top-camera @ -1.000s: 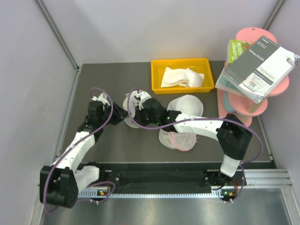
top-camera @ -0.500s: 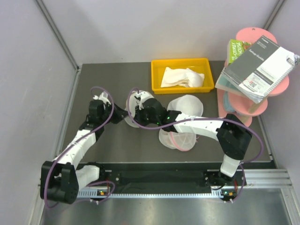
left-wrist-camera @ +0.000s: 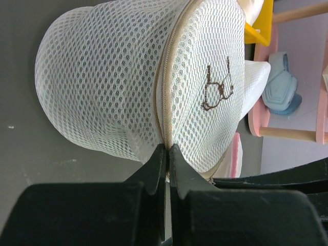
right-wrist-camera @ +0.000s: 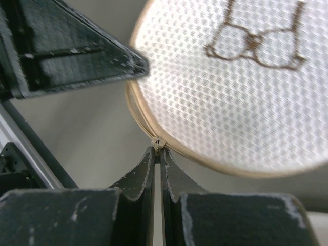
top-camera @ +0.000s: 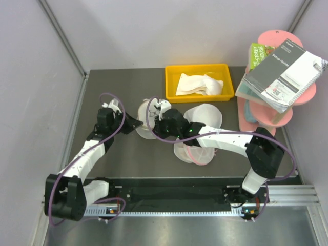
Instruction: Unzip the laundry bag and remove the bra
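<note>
The laundry bag [left-wrist-camera: 128,77] [top-camera: 144,128] is a round white mesh pod with a beige rim and a dark bra drawing on its face; it lies on the table between both arms. My left gripper [left-wrist-camera: 168,148] is shut on the beige zipper seam at the bag's near edge [top-camera: 136,123]. My right gripper [right-wrist-camera: 158,149] is shut on the small zipper pull [right-wrist-camera: 158,142] at the rim of the laundry bag [right-wrist-camera: 230,102], reaching it from the right [top-camera: 158,115]. The bra is hidden.
A pink-rimmed mesh bag [top-camera: 195,152] and a plain white mesh bag [top-camera: 206,115] lie under the right arm. A yellow tray [top-camera: 223,82] holding white cloth sits at the back. A pink shelf stand [top-camera: 279,119] with books is at the far right.
My left gripper has closed on the bag's rim. The right arm has shifted slightly to the right, still holding the zipper pull.
</note>
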`<state>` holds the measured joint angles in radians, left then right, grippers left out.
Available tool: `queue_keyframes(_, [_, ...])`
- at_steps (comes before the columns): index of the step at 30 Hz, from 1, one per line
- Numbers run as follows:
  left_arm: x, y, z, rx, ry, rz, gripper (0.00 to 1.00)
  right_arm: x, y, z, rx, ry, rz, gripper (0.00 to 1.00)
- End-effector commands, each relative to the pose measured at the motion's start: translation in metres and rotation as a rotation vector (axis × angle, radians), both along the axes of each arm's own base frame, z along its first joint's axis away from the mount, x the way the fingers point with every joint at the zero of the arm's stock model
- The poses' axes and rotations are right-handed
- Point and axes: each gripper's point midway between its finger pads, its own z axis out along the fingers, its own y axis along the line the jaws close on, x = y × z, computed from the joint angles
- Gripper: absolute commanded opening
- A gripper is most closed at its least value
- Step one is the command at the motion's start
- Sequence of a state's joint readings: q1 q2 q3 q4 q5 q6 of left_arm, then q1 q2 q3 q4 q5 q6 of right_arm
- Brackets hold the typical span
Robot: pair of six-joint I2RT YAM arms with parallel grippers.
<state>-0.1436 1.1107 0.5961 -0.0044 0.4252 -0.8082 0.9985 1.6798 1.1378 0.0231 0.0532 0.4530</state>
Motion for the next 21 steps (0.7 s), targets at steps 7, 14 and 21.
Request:
queue_keyframes(7, [0.023, 0.013, 0.023, 0.053, -0.092, 0.040, 0.00, 0.019, -0.039, 0.024, 0.013, -0.065, -0.088, 0.00])
queue_keyframes(14, [0.042, 0.010, 0.026, 0.078, -0.106, 0.010, 0.00, 0.013, -0.024, 0.032, 0.041, -0.065, -0.023, 0.00])
queue_keyframes(21, [0.057, 0.012, 0.038, 0.125, -0.117, 0.003, 0.62, 0.005, 0.007, 0.036, 0.087, -0.051, 0.035, 0.00])
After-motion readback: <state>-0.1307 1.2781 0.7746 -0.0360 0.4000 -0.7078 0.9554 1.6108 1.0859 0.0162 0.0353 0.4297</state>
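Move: The left hand already pinches the rim of the standing laundry bag; the bag's middle lies about 2 cm ahead, 3 cm right and 6 cm below it, with the zipper pull 2 cm back and 5 cm right. From the right hand, which already grips that pull, the bag's middle is some 4 cm ahead and 3 cm left. The pink-rimmed bag lies 18 cm right and 8 cm back of the right hand, the white round bag 22 cm right and 5 cm ahead. Rightward and slightly forward, the right hand draws the pinched zipper pull about 3.5 cm, then eases back left by 1 cm, still gripping. The left hand first keeps its pinch on the rim while creeping forward, then speeds up to some 4 cm forward in all, rises slightly at the end and opens its fingers, letting go of the rim. ##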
